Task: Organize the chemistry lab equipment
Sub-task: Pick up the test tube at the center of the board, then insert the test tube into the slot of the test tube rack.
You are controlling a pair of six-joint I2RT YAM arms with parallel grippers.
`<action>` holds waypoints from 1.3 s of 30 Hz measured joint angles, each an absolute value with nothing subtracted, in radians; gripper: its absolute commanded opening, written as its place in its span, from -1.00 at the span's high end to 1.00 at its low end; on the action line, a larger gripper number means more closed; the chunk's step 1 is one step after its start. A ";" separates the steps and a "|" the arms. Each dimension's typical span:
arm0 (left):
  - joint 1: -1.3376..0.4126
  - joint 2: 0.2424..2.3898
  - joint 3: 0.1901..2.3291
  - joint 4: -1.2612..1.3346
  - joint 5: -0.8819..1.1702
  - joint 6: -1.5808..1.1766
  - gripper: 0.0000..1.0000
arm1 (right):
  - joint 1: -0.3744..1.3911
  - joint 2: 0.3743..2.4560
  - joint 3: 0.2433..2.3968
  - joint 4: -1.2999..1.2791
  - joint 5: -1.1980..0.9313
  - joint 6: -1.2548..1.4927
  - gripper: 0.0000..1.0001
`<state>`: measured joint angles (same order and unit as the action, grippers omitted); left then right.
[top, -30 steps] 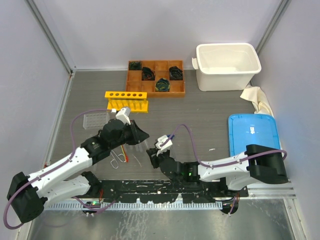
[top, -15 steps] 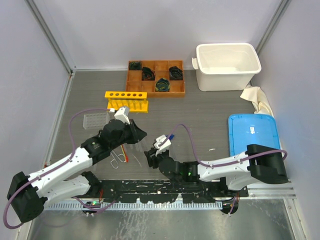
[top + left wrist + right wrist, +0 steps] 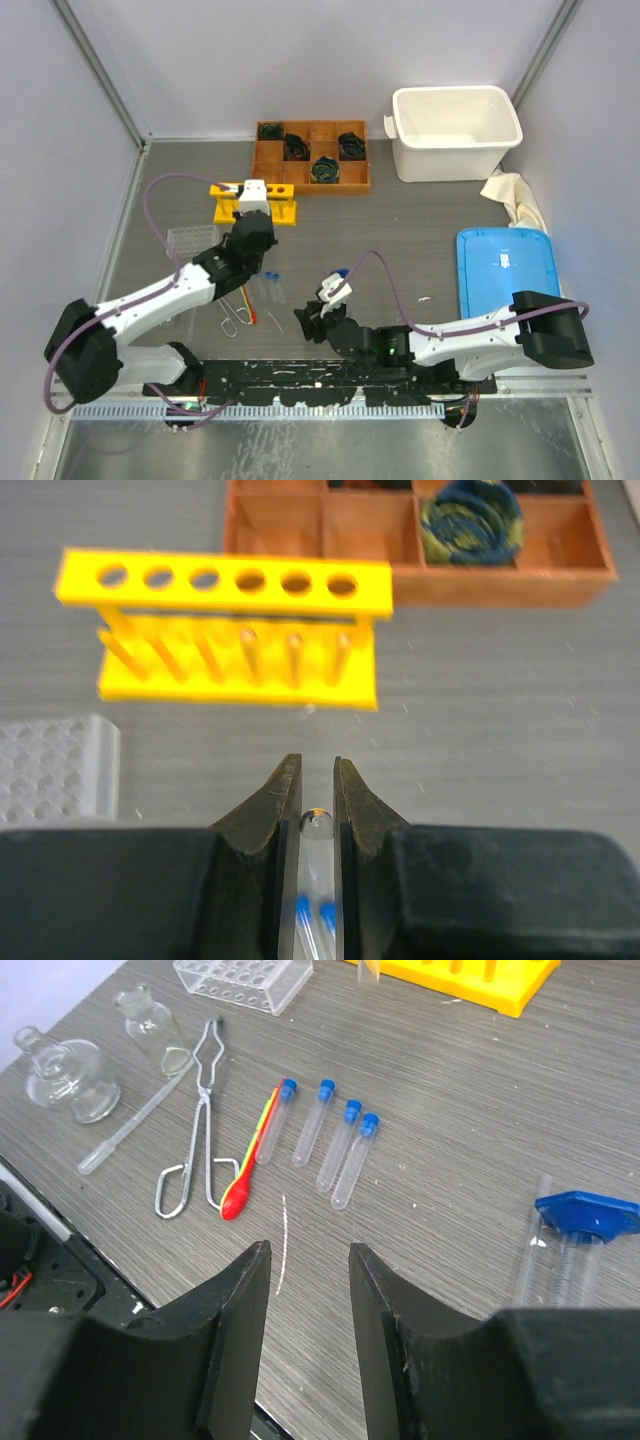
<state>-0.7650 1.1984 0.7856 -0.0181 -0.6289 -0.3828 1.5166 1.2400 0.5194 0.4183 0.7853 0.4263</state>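
Observation:
My left gripper (image 3: 317,770) is shut on a clear test tube (image 3: 318,845), its round end poking out between the fingertips. It hovers short of the yellow six-hole tube rack (image 3: 225,580), whose holes look unfilled; from above the left gripper (image 3: 254,212) overlaps the rack (image 3: 285,212). My right gripper (image 3: 309,1255) is open and holds nothing, low over the front of the table. Beyond it lie several blue-capped test tubes (image 3: 338,1145), a red-orange stick (image 3: 250,1160), metal tongs (image 3: 195,1130), a dropper (image 3: 130,1130) and two glass flasks (image 3: 62,1065).
A clear blue-based measuring cylinder is to the right of my right gripper. A clear well plate (image 3: 190,238) lies left of the rack. Behind are a wooden compartment tray (image 3: 310,180), a white bin (image 3: 455,130), a cloth (image 3: 515,200) and a blue lid (image 3: 505,265).
My left arm has swung from over the loose tubes back to the yellow rack, carrying a tube. The right gripper has opened and shifted slightly.

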 measured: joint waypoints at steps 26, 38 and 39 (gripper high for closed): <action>-0.406 1.546 0.839 0.595 -0.644 -0.169 1.00 | 1.517 1.094 0.441 0.313 0.881 0.461 0.10; -0.406 1.597 0.862 0.639 -0.612 -0.173 1.00 | 1.517 1.076 0.441 0.306 0.923 0.449 0.10; -0.406 1.602 0.866 0.640 -0.612 -0.173 1.00 | 1.517 1.070 0.441 0.305 0.925 0.449 0.10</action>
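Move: The left hand already holds a test tube hanging upright; the yellow rack's middle lies about 14 cm ahead, 4 cm left and 13 cm below. From that hand, the clear plastic rack is some 6 cm ahead and 18 cm left, the wooden box roughly 27 cm ahead and 10 cm right. From the empty right hand, the nearest loose test tube lies about 11 cm ahead, 5 cm left; the blue funnel 14 cm ahead, 9 cm right, both some 12 cm below. The left hand keeps its pinch on the test tube and carries it about 14 cm forward and 9 cm left to the left part of the yellow rack, swinging slightly too far left and some 4 cm up before easing back right and down, while it turns around 17 degrees counter-clockwise and its fingers tip up about 15, then creeps forward with the tube lined up near the second hole from the left. Meanwhile the empty right hand, fingers staying partly open, draws about 5 cm to its right, away from the loose test tubes and turning slightly clockwise. ##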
